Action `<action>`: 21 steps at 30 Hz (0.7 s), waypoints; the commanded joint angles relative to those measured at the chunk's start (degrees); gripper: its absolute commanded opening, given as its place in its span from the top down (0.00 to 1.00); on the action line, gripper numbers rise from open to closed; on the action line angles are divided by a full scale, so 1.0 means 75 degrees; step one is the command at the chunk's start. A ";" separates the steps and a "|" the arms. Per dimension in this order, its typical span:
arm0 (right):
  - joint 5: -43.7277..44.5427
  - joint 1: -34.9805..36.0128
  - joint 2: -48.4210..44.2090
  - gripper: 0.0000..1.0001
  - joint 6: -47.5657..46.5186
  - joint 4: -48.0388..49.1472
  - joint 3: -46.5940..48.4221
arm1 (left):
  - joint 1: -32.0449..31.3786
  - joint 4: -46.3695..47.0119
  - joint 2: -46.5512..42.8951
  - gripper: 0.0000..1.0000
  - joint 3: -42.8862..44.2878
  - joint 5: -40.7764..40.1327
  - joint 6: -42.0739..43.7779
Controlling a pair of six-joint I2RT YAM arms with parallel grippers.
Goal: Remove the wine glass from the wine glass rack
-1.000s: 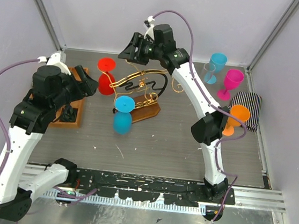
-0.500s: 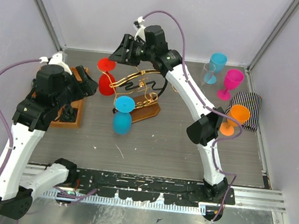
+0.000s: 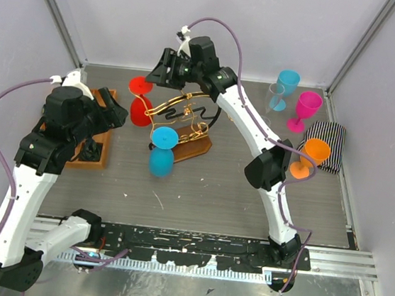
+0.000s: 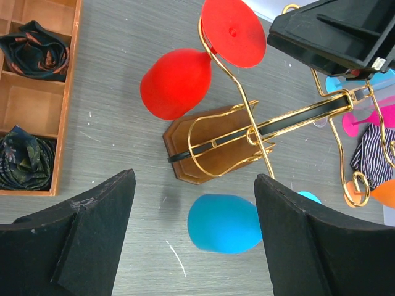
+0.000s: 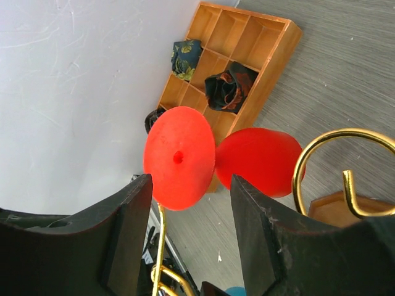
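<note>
The wine glass rack [image 3: 190,122], gold wire with a black bar on a brown wooden base, stands mid-table. A red wine glass [image 3: 141,109] hangs upside down at its left end and a blue wine glass [image 3: 162,160] at its front. My right gripper [image 3: 162,72] is open and empty, right beside the red glass's foot. In the right wrist view the foot [image 5: 179,157] lies between the open fingers [image 5: 126,237], untouched. My left gripper [image 3: 116,110] is open and empty, left of the rack; its view shows the blue bowl [image 4: 225,223] and the rack base [image 4: 210,145].
An orange-brown compartment tray [image 4: 66,86] with rolled cloths lies at the left under my left arm. At the back right stand a blue glass [image 3: 287,82], a clear glass [image 3: 276,94], a magenta glass [image 3: 307,107] and an orange glass [image 3: 314,153], beside a striped cloth [image 3: 333,146].
My right gripper has moved left along the rack's top to the red glass's foot. The left arm and both hanging glasses have hardly moved.
</note>
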 commanded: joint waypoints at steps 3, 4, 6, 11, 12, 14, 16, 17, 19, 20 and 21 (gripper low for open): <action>-0.0037 0.0012 0.0205 0.42 -0.0047 0.0126 0.0493 | 0.0074 0.0053 -0.0101 0.15 0.0004 -0.0067 0.0134; -0.0107 0.0011 0.0243 0.44 -0.0007 0.0191 0.0503 | 0.0076 0.0049 -0.0097 0.15 0.0004 -0.0068 0.0140; -0.0252 0.0018 0.0288 0.47 0.0106 0.0348 0.0492 | 0.0097 0.0053 -0.0093 0.16 -0.0007 -0.0066 0.0157; -0.0387 0.0008 0.0263 0.70 0.0306 0.0754 0.0424 | 0.0142 0.0013 -0.0115 0.15 -0.0009 -0.0087 0.0217; -0.0431 0.0012 0.0218 0.76 0.0355 0.0855 0.0362 | 0.0150 0.0007 -0.0130 0.15 -0.0014 -0.0107 0.0216; -0.0522 -0.0024 0.0107 0.88 0.0466 0.1055 0.0189 | 0.0160 -0.0005 -0.0157 0.15 -0.0030 -0.0127 0.0240; -0.0564 -0.0064 -0.0015 0.99 0.0546 0.1171 0.0063 | 0.0183 -0.0005 -0.0183 0.15 -0.0041 -0.0131 0.0243; -0.0601 -0.0104 -0.0082 0.99 0.0600 0.1254 0.0049 | 0.0189 -0.0005 -0.0186 0.15 -0.0037 -0.0125 0.0256; -0.0682 -0.0204 -0.0267 0.99 0.0716 0.1404 -0.0301 | 0.0199 -0.0005 -0.0221 0.15 -0.0033 -0.0142 0.0263; -0.0702 -0.0250 -0.0358 0.99 0.0769 0.1476 -0.0392 | 0.0203 -0.0005 -0.0234 0.15 -0.0025 -0.0143 0.0255; -0.0722 -0.0285 -0.0454 0.99 0.0821 0.1559 -0.0474 | 0.0208 -0.0005 -0.0243 0.15 -0.0038 -0.0137 0.0256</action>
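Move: The red wine glass hangs foot-up on the left end of the rack. Its middle is about 4 cm left of the right hand, 1 cm back and 8 cm lower, with its foot only just below the fingertips. From that hand, the blue wine glass hangs some 17 cm back and 5 cm to the right, and the rack's middle is roughly 7 cm back and 12 cm right. From the left hand, the red glass is about 11 cm ahead and 6 cm right. Down nearly 3 cm at the foot of the red glass, then back up by as much, the right hand edges a good 1 cm left and about 1 cm forward overall. From the bottom of the dip the fingers, over half open at first, close almost fully and pinch the foot's rim from above and below, the fingertips tilting up about 5 degrees. ##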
